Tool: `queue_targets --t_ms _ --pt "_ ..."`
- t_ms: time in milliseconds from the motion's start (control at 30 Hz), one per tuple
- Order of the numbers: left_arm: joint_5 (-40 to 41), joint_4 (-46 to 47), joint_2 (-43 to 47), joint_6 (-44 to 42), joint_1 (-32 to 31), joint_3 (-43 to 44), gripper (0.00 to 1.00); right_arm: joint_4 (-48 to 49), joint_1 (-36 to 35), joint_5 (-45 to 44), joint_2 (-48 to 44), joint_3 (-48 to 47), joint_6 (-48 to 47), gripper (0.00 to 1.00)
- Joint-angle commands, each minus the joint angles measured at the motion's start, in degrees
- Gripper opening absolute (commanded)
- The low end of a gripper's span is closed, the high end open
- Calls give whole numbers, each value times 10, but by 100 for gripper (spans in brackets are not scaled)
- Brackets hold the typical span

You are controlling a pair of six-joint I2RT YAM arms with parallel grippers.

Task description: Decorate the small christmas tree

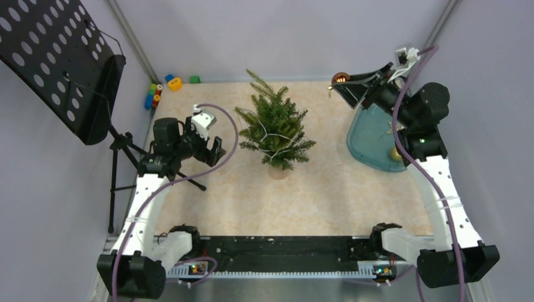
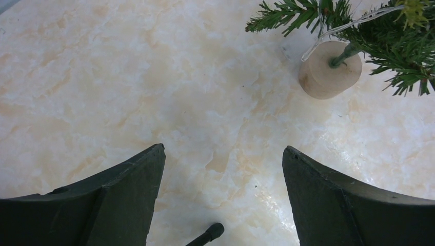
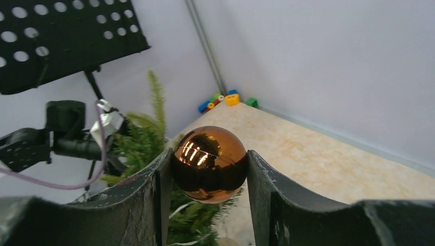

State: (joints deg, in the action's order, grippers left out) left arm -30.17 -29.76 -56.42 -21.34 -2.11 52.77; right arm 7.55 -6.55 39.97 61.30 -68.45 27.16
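Note:
The small christmas tree stands mid-table on a round pale wooden base, with a white cord wound through its dark green branches. Its base and low branches also show in the left wrist view. My right gripper is raised at the far right, right of the tree, shut on a shiny copper ball ornament, which also shows in the top view. The tree lies left of the ball. My left gripper is open and empty, low over the table left of the tree; its fingers spread wide.
A teal translucent tray at the right holds a small gold ornament. Colourful toy blocks lie in the far left corner. A black perforated music stand on a tripod stands left of the table. Grey walls close the back.

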Motion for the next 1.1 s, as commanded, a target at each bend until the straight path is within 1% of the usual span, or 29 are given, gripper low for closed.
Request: queue_targets --t_ms 0,100,200,300,467,567,633,800,967,1067 --pt "-41 -24 -7 -29 5 29 90 28 -45 6 -2 -55 16 5" --pt "-56 -31 -9 -36 5 32 90 35 -75 -3 5 -74 13 5" --pt "-58 -37 -12 -37 5 37 90 12 -99 -29 25 -112 -5 5" --pt "-61 -32 -15 -37 5 31 90 7 -124 -28 41 -135 -8 5" --pt "-70 -22 -16 -35 5 24 90 38 -167 -26 70 -148 -7 5" --pt "-73 -20 -16 -35 5 22 90 48 -178 -30 92 -156 -3 6" --pt "-74 -19 -15 -35 5 21 90 33 -185 -42 105 -167 -8 5" --pt "-74 -19 -14 -35 5 20 90 40 -200 -49 119 -173 -12 5" --pt "-75 -19 -14 -35 6 20 90 37 -211 -21 128 -182 -4 5" --pt "-76 -18 -15 -35 5 19 90 55 -213 24 127 -182 20 5"
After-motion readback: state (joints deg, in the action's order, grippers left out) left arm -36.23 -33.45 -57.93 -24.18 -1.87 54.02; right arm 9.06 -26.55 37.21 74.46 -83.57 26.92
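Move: The right hand holds the copper bauble high up. The christmas tree's middle is about 15 cm to its left, 2 cm farther out and some 20 cm lower; the tree's tip is roughly level in height, about 18 cm left and 2 cm ahead. The turquoise tray lies some 17 cm ahead, 27 cm right and 43 cm below. From the left hand, the tree's middle is about 16 cm right, 4 cm ahead, near hand height. Leftward, the right hand carries the copper bauble about 12 cm towards the upper part of the tree, easing as it gets there. It first arcs up about 7 cm and a little back, then dips some 2.5 cm and comes slightly forward. The wrist turns about 15 degrees counter-clockwise while the fingertips keep their pinch on the bauble. ##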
